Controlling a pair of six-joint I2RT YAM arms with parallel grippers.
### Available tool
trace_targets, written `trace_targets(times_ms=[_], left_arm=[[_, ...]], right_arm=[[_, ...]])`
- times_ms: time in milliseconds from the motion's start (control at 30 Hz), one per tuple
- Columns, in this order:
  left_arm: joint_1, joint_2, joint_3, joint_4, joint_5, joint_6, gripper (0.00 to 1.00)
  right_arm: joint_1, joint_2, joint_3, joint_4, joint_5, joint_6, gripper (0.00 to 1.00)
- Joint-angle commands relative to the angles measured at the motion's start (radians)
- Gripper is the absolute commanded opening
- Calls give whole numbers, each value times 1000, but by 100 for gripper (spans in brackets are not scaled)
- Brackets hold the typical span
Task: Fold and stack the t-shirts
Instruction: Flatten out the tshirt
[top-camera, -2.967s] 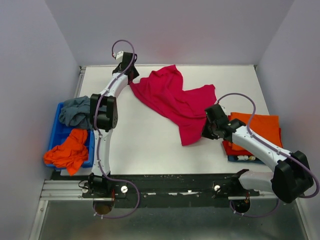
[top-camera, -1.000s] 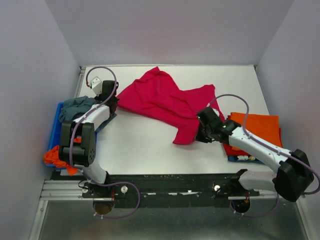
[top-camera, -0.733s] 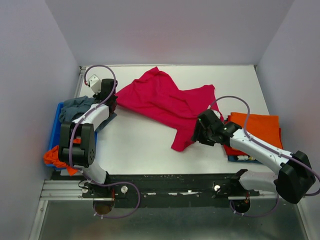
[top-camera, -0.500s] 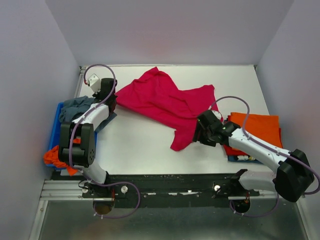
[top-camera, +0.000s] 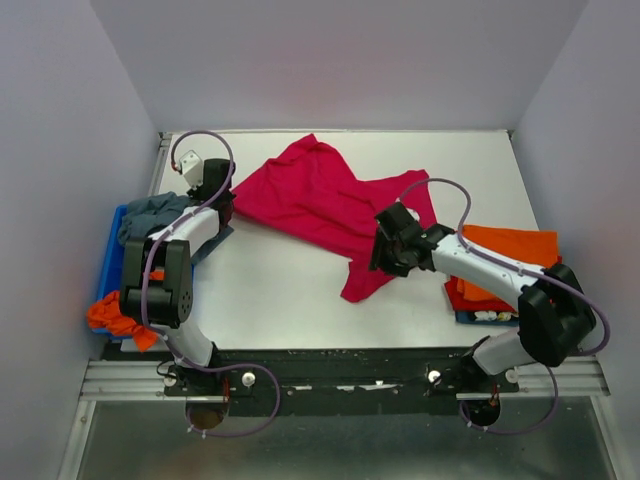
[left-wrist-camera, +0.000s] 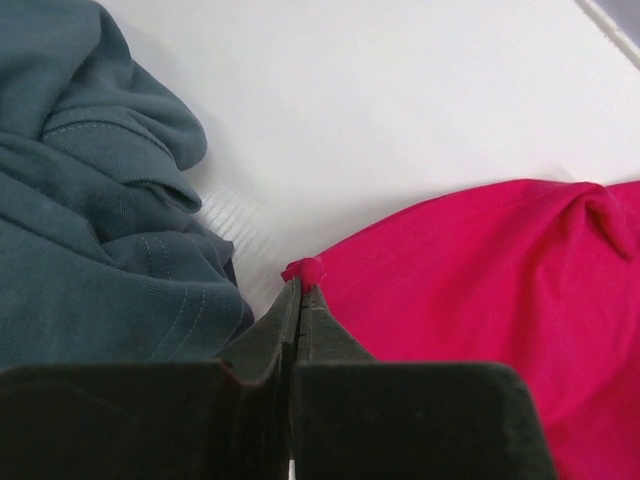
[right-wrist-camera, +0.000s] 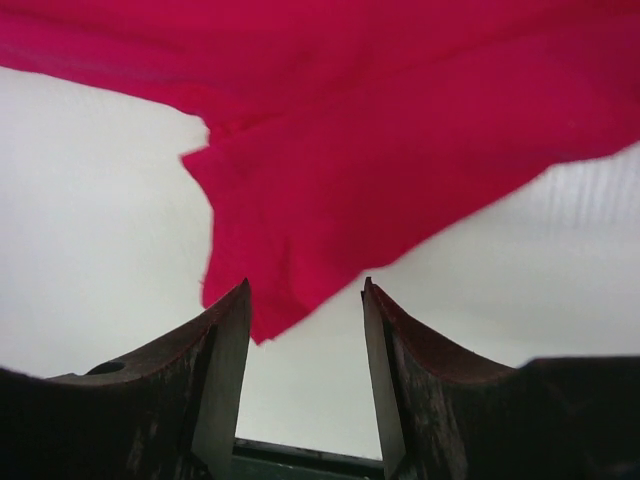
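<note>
A crimson-pink t-shirt (top-camera: 320, 205) lies spread and crumpled across the middle of the white table. My left gripper (top-camera: 222, 200) is shut on its left corner; in the left wrist view a small nub of the pink cloth (left-wrist-camera: 303, 268) sticks out past the closed left gripper (left-wrist-camera: 301, 292). My right gripper (top-camera: 378, 258) hovers open over the shirt's lower flap. In the right wrist view the pink shirt's (right-wrist-camera: 380, 150) pointed tip lies on the table between the spread fingers of the right gripper (right-wrist-camera: 305, 300), untouched. A folded orange t-shirt (top-camera: 510, 250) tops a stack at the right.
A blue tray (top-camera: 108, 265) at the left edge holds a grey-blue shirt (top-camera: 150, 220) and a crumpled orange shirt (top-camera: 125, 305). The grey-blue shirt (left-wrist-camera: 90, 220) lies close beside my left fingers. Red cloth (top-camera: 465, 295) shows under the right stack.
My right gripper opened and let the shirt's lower flap drop onto the table, then moved left and farther over the shirt. The left gripper has closed on the shirt's left corner and pulled it left.
</note>
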Motion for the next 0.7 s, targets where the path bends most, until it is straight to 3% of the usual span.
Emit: trace_targets(times_ms=[0,267,533,667], left_arm=[[10,34,-6,19,22,-9,0],[12,46,9,-61,-73,-85,0],[12,13,-93,103,-17,-65,0],[12,22,-72,85,-12,-62,0]], right_arm=[[-3,122,130,24,-62,-31,56],[-4,265,229,1,-75,1,56],[2,363,292,-12,-94,-2,55],[2,381,310,-21,-82,4,55]])
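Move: The left hand pinches the red t-shirt's left corner about 8 cm above the tabletop, with the grey t-shirt some 17 cm to its left and 3 cm back. For the open right hand, the notch where the sleeve meets the shirt's near edge lies about 6 cm ahead, 8 cm left and 6 cm below. The sleeve end is roughly 6 cm left and 2 cm back, and the orange stack about 31 cm right and 4 cm ahead. The open right hand sweeps 7 cm forward-left, sinking, towards the sleeve notch; the left lowers its held corner 4 cm. ##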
